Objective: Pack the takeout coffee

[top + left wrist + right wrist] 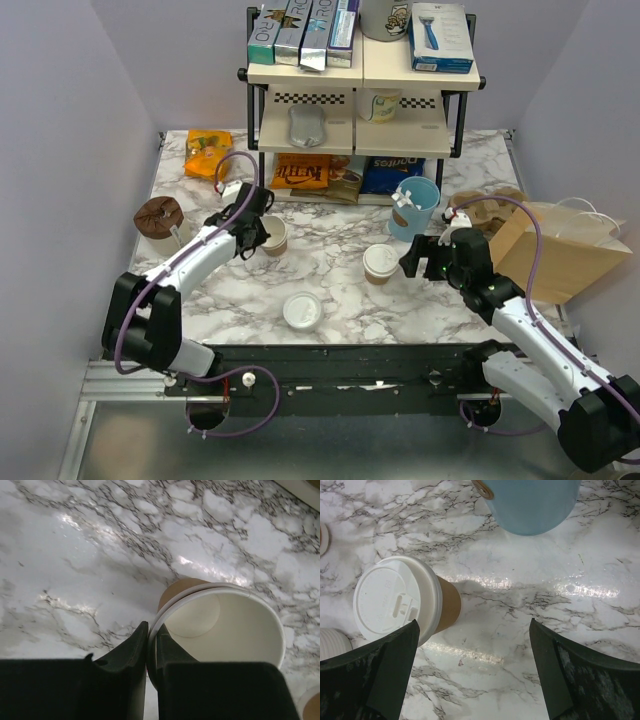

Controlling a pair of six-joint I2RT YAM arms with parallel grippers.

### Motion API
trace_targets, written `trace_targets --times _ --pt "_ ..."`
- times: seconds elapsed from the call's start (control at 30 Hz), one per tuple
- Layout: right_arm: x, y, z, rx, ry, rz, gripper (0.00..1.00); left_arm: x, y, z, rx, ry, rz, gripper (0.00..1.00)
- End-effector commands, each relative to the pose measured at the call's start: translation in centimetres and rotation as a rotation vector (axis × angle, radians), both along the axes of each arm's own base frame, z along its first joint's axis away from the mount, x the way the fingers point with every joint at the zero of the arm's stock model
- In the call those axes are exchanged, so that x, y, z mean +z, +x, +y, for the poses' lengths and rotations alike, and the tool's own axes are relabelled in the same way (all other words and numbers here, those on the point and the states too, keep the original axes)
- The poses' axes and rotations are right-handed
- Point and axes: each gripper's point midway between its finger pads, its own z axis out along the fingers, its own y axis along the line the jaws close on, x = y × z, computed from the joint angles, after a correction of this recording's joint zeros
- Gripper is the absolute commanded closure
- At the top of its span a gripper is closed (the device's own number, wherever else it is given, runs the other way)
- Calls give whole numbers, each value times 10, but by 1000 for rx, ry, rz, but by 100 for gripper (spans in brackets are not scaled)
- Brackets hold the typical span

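The takeout coffee (380, 263), a tan paper cup with a white lid, stands upright mid-table. In the right wrist view the takeout coffee (395, 602) sits just ahead of the left fingertip. My right gripper (415, 262) (473, 625) is open just right of it, holding nothing. A lidless tan paper cup (273, 236) (225, 630) stands left of centre. My left gripper (256, 235) (151, 635) is shut on its rim, one finger inside the cup and one outside. The brown paper bag (565, 255) lies at the right edge.
A light-blue cup (413, 207) (532, 505) stands behind the takeout coffee. A loose white lid (302, 310) lies near the front edge. A shelf rack (360, 110) with snacks fills the back. A brown round thing (157, 215) sits at the left, and a cardboard cup carrier (490, 208) lies by the bag.
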Motion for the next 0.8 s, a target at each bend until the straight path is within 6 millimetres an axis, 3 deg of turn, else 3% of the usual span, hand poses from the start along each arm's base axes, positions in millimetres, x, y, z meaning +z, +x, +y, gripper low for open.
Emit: trace_targets --times 0.0,0.23,0.43,0.53,0.77 --pt "1 1 -6 -18 -35 -3 1 7 26 48 131 136 -18 83" --pt "1 2 -10 -37 -50 -7 1 -5 52 90 206 157 52 83" --pt "1 2 -12 -47 -55 -7 1 -8 70 109 233 178 75 82" --pt "0 2 -13 -52 -57 -5 1 -5 77 110 228 182 76 75" --pt "0 2 -13 -44 -61 1 1 19 89 99 200 118 1 44"
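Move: On open table about 7 cm ahead and 6 cm left of the left hand, with the tabletop some 8 cm below it, is the spot for the empty cup; its fingers already pinch the cup's left wall, the middle about 4 cm to the right. From the hand, the shelf's near left foot stands roughly 15 cm straight ahead, the orange bag 26 ahead and 18 left, the brown-topped canister 31 left and 3 ahead. The spot lies about 50 cm left and 15 ahead of the right hand. Sliding the pinched empty cup level across the marble, the left hand goes left and forward, about 13 cm in all, towards the clear patch between shelf foot and canister, turning some 13 degrees counter-clockwise. It eases to a stop there and the fingers open, letting go of the wall, one finger still inside the cup and one outside. ##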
